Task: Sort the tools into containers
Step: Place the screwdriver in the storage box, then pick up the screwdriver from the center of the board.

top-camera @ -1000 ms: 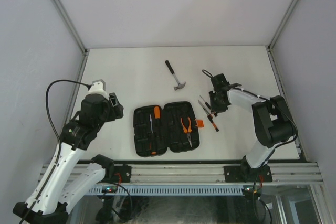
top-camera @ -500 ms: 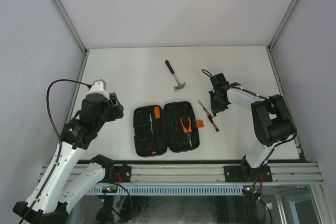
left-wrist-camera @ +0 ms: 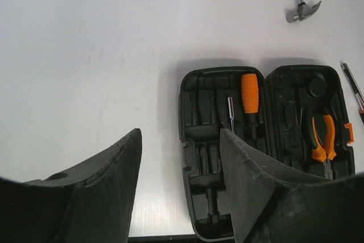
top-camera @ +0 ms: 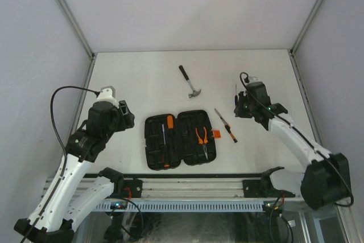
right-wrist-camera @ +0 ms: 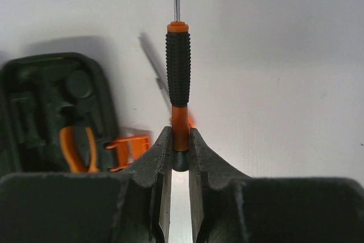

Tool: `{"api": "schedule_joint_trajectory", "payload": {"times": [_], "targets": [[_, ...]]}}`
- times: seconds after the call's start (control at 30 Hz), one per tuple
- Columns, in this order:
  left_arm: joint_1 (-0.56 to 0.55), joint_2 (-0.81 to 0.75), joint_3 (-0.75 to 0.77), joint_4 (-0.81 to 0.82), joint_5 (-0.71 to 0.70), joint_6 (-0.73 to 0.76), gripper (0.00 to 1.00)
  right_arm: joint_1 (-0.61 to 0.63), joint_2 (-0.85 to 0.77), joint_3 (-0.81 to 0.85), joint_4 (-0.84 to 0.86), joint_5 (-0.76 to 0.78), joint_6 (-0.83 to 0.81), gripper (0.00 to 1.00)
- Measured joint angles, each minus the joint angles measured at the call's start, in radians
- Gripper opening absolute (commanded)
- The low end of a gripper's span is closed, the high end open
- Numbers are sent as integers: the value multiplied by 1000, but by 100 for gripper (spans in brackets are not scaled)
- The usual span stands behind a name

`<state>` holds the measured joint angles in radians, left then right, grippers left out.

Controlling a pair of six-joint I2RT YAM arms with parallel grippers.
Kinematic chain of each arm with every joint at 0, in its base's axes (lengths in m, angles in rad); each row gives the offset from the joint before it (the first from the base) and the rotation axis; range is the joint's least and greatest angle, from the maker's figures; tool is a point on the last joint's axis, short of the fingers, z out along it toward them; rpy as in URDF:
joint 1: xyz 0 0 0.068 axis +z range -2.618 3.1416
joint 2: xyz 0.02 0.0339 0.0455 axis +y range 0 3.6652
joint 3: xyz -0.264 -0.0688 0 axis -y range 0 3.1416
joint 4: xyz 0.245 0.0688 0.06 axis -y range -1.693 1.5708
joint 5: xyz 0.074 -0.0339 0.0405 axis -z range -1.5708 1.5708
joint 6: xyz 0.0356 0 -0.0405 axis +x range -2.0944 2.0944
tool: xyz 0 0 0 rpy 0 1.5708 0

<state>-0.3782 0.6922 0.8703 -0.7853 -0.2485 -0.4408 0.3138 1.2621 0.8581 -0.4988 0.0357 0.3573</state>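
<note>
The black tool case point(top-camera: 156, 155) lies open at the table's near middle, holding orange-handled pliers point(top-camera: 201, 136) and an orange-handled driver point(top-camera: 169, 122). A claw hammer point(top-camera: 187, 81) lies behind it. One small saw point(top-camera: 225, 124) lies on the table right of the case. My right gripper point(top-camera: 240, 108) hangs above the table to its right, shut on the orange end of a slim black-and-orange screwdriver point(right-wrist-camera: 178, 66), whose shaft points away from the fingers. My left gripper point(left-wrist-camera: 180, 135) hovers open and empty over the table left of the case.
The case's orange latch point(top-camera: 215, 134) sticks out on its right side, near the loose saw. White walls and metal frame posts close in the table on the left, right and back. The rail with both arm bases runs along the near edge.
My right gripper closed on the screwdriver beside the case, lifted it off the table and turned it. The left arm has stayed in place.
</note>
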Motion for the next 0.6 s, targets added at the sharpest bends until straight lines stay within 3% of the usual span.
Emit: {"api": "schedule_joint_trajectory", "payload": {"times": [0.37,0.4,0.5,0.6], "targets": [[0,-13,-8,15,44,8,66,81,-450,-178,241,-52,100,0],[0,-13,-8,15,43,8,68,95,-466,-181,257,-50,100,0],[0,-10,-8,14,43,8,87,127,-484,-183,286,-44,100,0],[0,-1,-8,13,43,11,96,140,-484,-188,299,-44,97,0]]}}
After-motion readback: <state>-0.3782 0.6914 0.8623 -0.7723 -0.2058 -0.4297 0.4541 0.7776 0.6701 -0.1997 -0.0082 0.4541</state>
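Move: The open storage box, the place for the screwdriver already gripped in the right hand, has its middle about 22 cm to that hand's left, 8 cm back and 9 cm below. The pliers in its near half are roughly 13 cm left and 8 cm back; a slim tool lies almost underneath, 3 cm left and 1 cm back; the hammer is some 18 cm ahead and 18 cm left. From the left hand the box is about 16 cm right, level fore-and-aft, 19 cm below. The screwdriver, still pinched by the butt end of its handle, is carried quickly upward about 12 cm by the right hand, which also goes some 5 cm left and eases off as it nears the top. The wrist swings the fingers up from pointing steeply down by roughly 30 degrees, left side rising. The left hand stays put beside the box and late on spreads its fingers wider. ##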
